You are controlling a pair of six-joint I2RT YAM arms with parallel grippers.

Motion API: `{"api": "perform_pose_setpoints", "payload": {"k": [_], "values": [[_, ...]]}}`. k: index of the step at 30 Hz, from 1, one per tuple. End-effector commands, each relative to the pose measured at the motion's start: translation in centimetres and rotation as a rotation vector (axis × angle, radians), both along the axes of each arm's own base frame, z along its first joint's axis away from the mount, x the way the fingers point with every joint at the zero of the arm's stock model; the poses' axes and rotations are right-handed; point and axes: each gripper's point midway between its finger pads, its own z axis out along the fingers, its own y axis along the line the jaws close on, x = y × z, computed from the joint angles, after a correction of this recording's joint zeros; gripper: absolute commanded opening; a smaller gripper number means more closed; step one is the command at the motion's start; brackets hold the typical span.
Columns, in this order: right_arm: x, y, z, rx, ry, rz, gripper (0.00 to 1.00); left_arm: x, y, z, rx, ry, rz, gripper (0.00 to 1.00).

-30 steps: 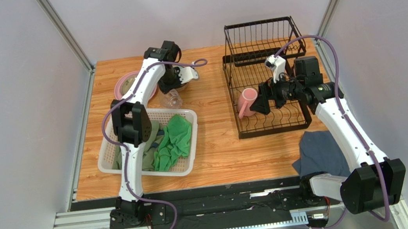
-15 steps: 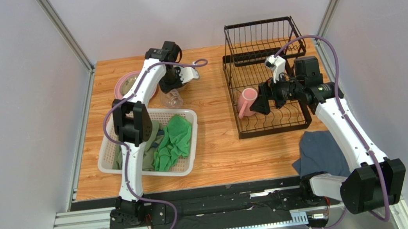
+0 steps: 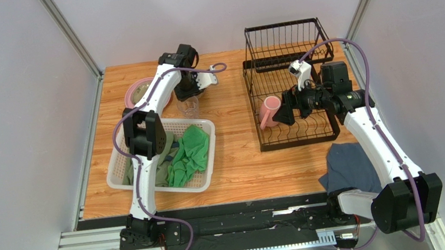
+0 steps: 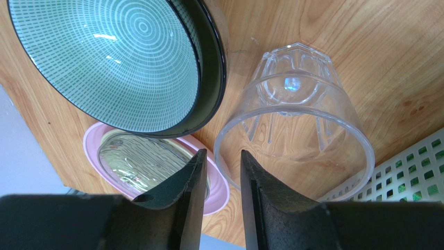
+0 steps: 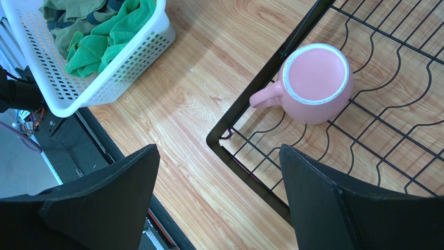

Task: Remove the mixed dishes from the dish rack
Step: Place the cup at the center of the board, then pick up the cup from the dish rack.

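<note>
A clear glass cup [image 4: 292,120] stands on the wood beside the teal bowl [image 4: 109,57] and the pink plate [image 4: 89,148], which carries a smaller plate [image 4: 140,161]. My left gripper [image 4: 222,153] is open by a narrow gap, with the cup's rim between the jaws and apart from both. From above, the cup [image 3: 188,107] sits upright just below that gripper [image 3: 192,93]. A pink mug [image 5: 318,83] rests in the lower tray of the black dish rack [image 5: 250,180]. My right gripper [image 5: 219,148] hangs wide open and empty over the tray's front-left corner, short of the mug [image 3: 268,111].
A white mesh basket [image 3: 115,171] of green cloths [image 3: 190,155] sits close in front of the glass cup. A blue-grey cloth [image 3: 347,166] lies by the right arm's base. The rack's upper shelf [image 3: 285,42] stands at the back.
My left jaws have parted off the glass cup, and the cup has gone from tilted to standing upright on the table. The right arm and the mug have not moved.
</note>
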Motion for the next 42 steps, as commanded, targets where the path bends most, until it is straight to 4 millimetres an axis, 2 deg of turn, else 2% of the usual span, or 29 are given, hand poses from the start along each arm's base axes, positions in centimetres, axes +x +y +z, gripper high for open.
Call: {"api": "perform_pose_setpoints", "payload": {"k": [1, 5, 9, 19, 24, 25, 26, 27, 28, 29, 30, 32, 34, 42], "values": [[0.1, 0.2, 0.1, 0.003, -0.021, 0.022, 0.89, 0.9, -0.3, 2.6, -0.034, -0.081, 0.022, 0.39], [0.1, 0.2, 0.1, 0.002, -0.021, 0.023, 0.89, 0.9, -0.3, 4.0, -0.050, -0.114, 0.033, 0.43], [0.5, -0.2, 0.0, -0.012, -0.028, -0.013, 0.89, 0.6, -0.5, 6.5, -0.094, -0.162, 0.049, 0.49], [2.3, -2.0, -0.7, -0.097, -0.062, -0.145, 0.90, -0.7, -1.1, 11.0, -0.239, -0.240, 0.099, 0.72], [3.0, -1.0, -1.1, -0.168, -0.071, -0.171, 0.90, -1.5, -1.1, 12.5, -0.348, -0.279, 0.158, 0.77], [3.4, -1.3, -1.4, -0.209, -0.073, -0.204, 0.89, -1.2, -1.2, 13.1, -0.385, -0.305, 0.183, 0.79], [3.4, -0.4, -1.9, -0.227, -0.063, -0.192, 0.88, -1.5, -1.2, 14.2, -0.415, -0.331, 0.188, 0.84], [3.6, -0.2, -2.0, -0.241, -0.066, -0.203, 0.88, -2.0, -1.2, 13.3, -0.423, -0.316, 0.206, 0.86], [4.2, -0.4, -2.0, -0.261, -0.080, -0.234, 0.88, -1.5, -1.3, 13.9, -0.446, -0.356, 0.211, 0.88], [4.2, 0.3, -2.4, -0.264, -0.069, -0.238, 0.88, -2.2, -1.1, 13.8, -0.458, -0.361, 0.221, 0.94], [4.6, 0.1, -2.7, -0.281, -0.074, -0.268, 0.88, -1.8, -1.3, 14.5, -0.492, -0.398, 0.235, 0.95], [5.1, 1.0, -3.1, -0.283, -0.082, -0.295, 0.88, -2.6, -1.2, 14.3, -0.516, -0.406, 0.247, 0.95], [5.5, 1.2, -3.5, -0.299, -0.094, -0.330, 0.88, -2.4, -1.3, 14.9, -0.555, -0.446, 0.267, 0.95], [7.0, 1.3, -6.4, -0.351, -0.084, -0.473, 0.86, -3.9, -0.9, 14.9, -0.607, -0.483, 0.299, 0.96]]}}
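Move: The clear cup stands at the left fingers, which straddle its rim: its middle is about 3 cm right, 3 cm back and 5 cm below. The stacked bowls are about 7 cm ahead and 4 cm right of that hand, and the plates 4 cm ahead and 13 cm left. For the right hand, the pink mug is about 8 cm ahead, 1 cm left and 14 cm below; the blue cloth is 10 cm back and 24 cm right. Left hand opens, rising 11 cm and back off the cup; right sinks 6 cm and forward towards mug. ##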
